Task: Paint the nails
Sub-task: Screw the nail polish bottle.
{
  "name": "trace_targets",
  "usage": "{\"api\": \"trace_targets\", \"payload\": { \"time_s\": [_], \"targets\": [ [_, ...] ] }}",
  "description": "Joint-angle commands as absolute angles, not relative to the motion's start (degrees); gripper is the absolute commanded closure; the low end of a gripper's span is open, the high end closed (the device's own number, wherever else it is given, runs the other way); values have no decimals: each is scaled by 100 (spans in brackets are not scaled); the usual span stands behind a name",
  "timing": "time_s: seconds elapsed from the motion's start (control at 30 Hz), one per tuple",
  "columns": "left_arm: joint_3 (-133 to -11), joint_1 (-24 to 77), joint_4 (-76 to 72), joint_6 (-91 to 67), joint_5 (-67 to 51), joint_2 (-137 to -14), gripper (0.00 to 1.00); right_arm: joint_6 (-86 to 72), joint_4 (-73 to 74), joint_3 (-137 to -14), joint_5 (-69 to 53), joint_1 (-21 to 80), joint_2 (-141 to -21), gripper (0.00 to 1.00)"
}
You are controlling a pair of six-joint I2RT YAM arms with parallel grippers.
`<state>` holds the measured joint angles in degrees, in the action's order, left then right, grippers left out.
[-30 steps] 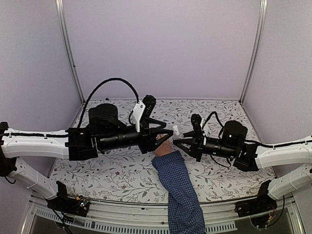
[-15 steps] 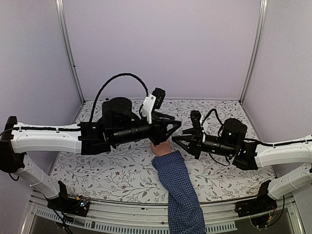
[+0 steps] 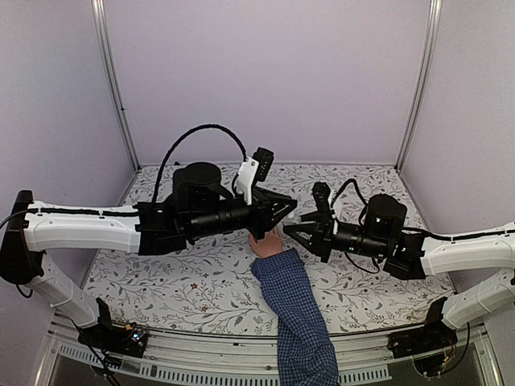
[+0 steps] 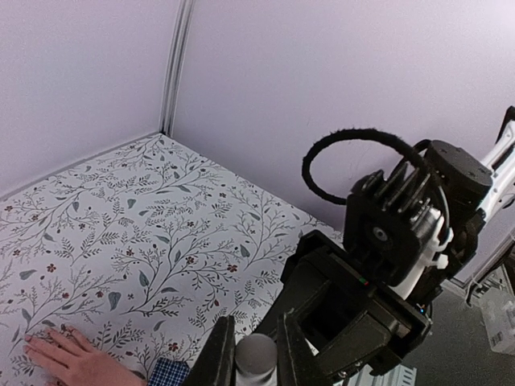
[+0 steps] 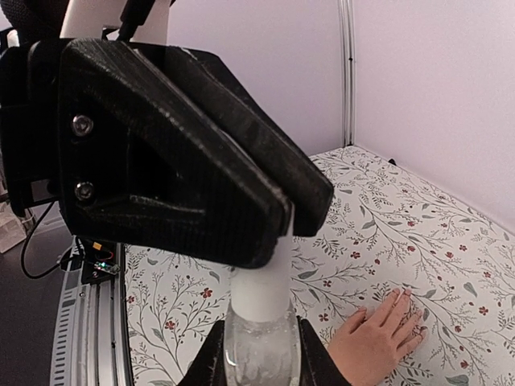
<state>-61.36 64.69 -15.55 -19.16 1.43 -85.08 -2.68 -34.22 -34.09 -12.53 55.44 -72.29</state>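
Note:
My right gripper (image 5: 257, 358) is shut on a small clear polish bottle (image 5: 259, 342) that it holds upright above the table. The bottle's white cap (image 5: 263, 277) sits between the fingers of my left gripper (image 4: 256, 360), which is shut on the cap (image 4: 256, 352) from the side. In the top view the two grippers meet at the table's middle, left gripper (image 3: 288, 215) against right gripper (image 3: 300, 232). Just below them a pale hand (image 3: 266, 244) lies flat, fingers spread, ending a blue checked sleeve (image 3: 302, 314). Its nails (image 5: 396, 293) are pale; I cannot make out any colour.
The table (image 3: 185, 281) is covered by a white cloth with a floral print. Lilac walls close in the back and both sides, with metal posts (image 3: 113, 80) at the corners. The sleeve runs off the near edge between the arm bases.
My left gripper has moved right to the bottle and closed on its white cap. My right gripper has kept hold of the bottle, shifting only slightly. The hand has not moved.

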Motion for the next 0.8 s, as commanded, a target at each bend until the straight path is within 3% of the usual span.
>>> {"api": "trace_targets", "payload": {
  "time_s": [0.0,0.2,0.77],
  "targets": [
    [-5883,6441,-1805,-1947,-253,-8453,91,-221,-3516,-3692,-1338,5572,-7075,100],
    [-5518,6436,-2028,-1864,-658,-8232,98,-182,-3504,-3782,-1753,5572,-6914,100],
    [-5019,6427,-2686,-1225,-2897,-8068,100,-106,-3489,-4396,-4226,5572,-6707,100]
  ]
}}
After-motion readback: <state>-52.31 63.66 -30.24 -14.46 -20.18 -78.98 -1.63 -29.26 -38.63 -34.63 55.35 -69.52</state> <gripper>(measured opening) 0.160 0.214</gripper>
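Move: The left fingers are already shut on the cap of the nail polish bottle, whose middle is some 3 cm straight below that hand. The right fingers still hold the bottle's clear body, its middle about 2 cm above them. The model hand lies on the table, from the left hand roughly 16 cm ahead, 5 cm to the left and 28 cm below. Both hands carry the bottle back about 6 cm, rising slightly, left twisting the cap clockwise, right counter-turning the body. ##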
